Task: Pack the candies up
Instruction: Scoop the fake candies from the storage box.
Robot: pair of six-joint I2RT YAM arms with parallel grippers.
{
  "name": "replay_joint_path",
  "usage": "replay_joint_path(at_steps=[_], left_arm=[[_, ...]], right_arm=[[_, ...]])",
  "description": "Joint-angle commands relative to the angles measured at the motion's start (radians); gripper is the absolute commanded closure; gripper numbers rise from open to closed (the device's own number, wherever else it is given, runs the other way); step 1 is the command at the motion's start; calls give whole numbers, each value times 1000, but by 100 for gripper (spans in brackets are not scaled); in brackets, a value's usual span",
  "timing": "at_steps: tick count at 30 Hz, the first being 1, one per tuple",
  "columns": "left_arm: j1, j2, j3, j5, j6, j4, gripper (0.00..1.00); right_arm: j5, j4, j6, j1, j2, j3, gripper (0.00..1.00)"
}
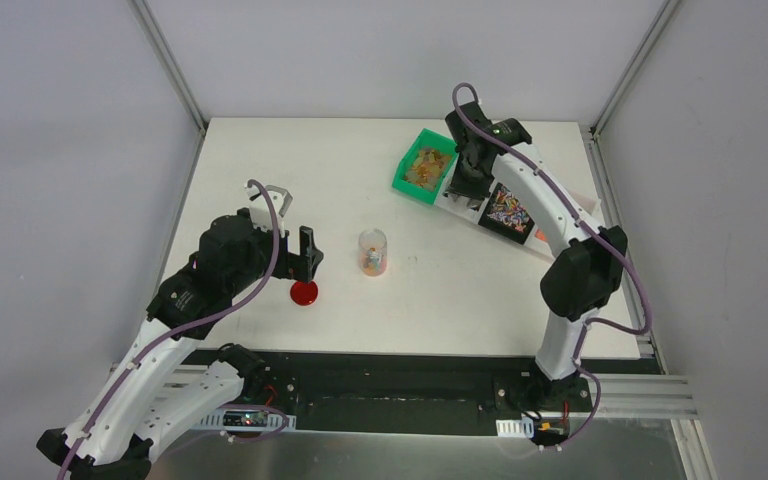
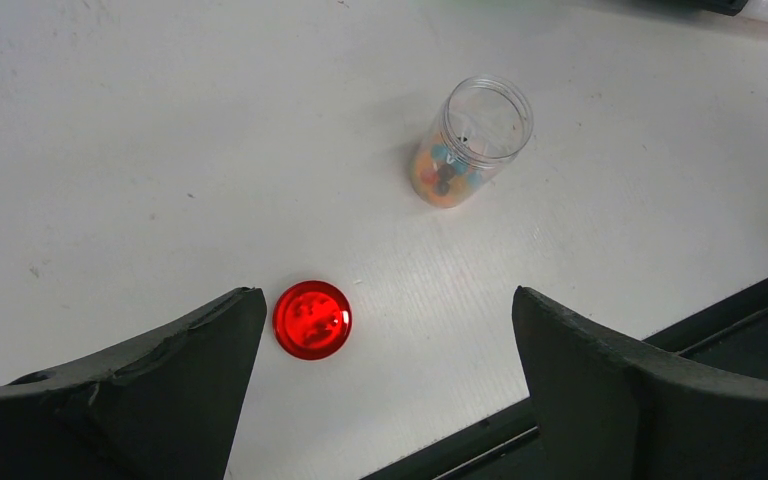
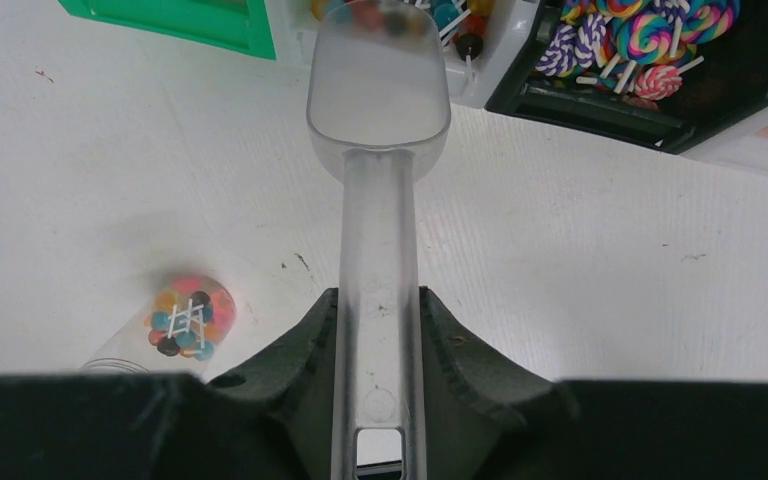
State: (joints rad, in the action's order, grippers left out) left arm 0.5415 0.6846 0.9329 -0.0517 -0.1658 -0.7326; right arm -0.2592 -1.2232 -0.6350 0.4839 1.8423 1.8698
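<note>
Candies (image 1: 427, 167) in orange and amber fill a green bin (image 1: 401, 180) at the back. More small coloured candies (image 3: 188, 318) lie in the bottom of an open clear jar (image 1: 372, 252) at mid-table. My right gripper (image 3: 378, 300) is shut on the handle of a clear plastic scoop (image 3: 378, 100). The scoop's bowl looks empty and reaches the near edge of a white bin of sweets (image 3: 460, 30). My left gripper (image 2: 385, 295) hangs open above the table, with a flat red lid (image 2: 312, 319) just inside its left finger. The jar (image 2: 470, 155) stands further ahead of it.
A black tray of swirled lollipops (image 3: 640, 40) sits to the right of the white bin, under my right arm (image 1: 550, 215). The green bin (image 3: 190, 20) is to the left of the scoop. The table's near edge (image 2: 660, 330) runs close behind my left gripper.
</note>
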Motion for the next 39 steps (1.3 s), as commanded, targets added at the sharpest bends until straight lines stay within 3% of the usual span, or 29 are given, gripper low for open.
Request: replay_joint_path(at_steps=[1,11,39], left_arm=[[-6,0,-6,-5,14,38,1],[-6,-3,-8,-19,14,38,1],[-6,1,-9,-18,17,38,1]], right_arm=[[14,32,-2,-12,36,70,100],[-21,-5,16,-18,166,146,100],[-22,195,41,-16,118,-94,100]])
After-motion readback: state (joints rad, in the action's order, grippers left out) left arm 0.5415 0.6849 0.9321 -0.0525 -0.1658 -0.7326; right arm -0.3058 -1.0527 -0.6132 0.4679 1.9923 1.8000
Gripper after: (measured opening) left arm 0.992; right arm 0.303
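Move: The white box of ball candies lies some 16 cm ahead of the right hand, about 2 cm to its right and 16 cm below; the held scoop already reaches out over its near edge. The green box stands about 20 cm ahead and 8 cm left, the black box about 12 cm ahead and 12 cm right, the clear jar roughly 8 cm back and 20 cm left. From the left hand, the white box is about 31 cm ahead and 37 cm right. Still gripping the scoop by its handle, the right hand first reaches forward about 3 cm while dropping some 2 cm, carrying the bowl farther over the white box. From there it sinks almost straight down another 5 cm, easing the bowl down towards the ball candies with the wrist angle nearly unchanged and the fingers keeping their hold. ##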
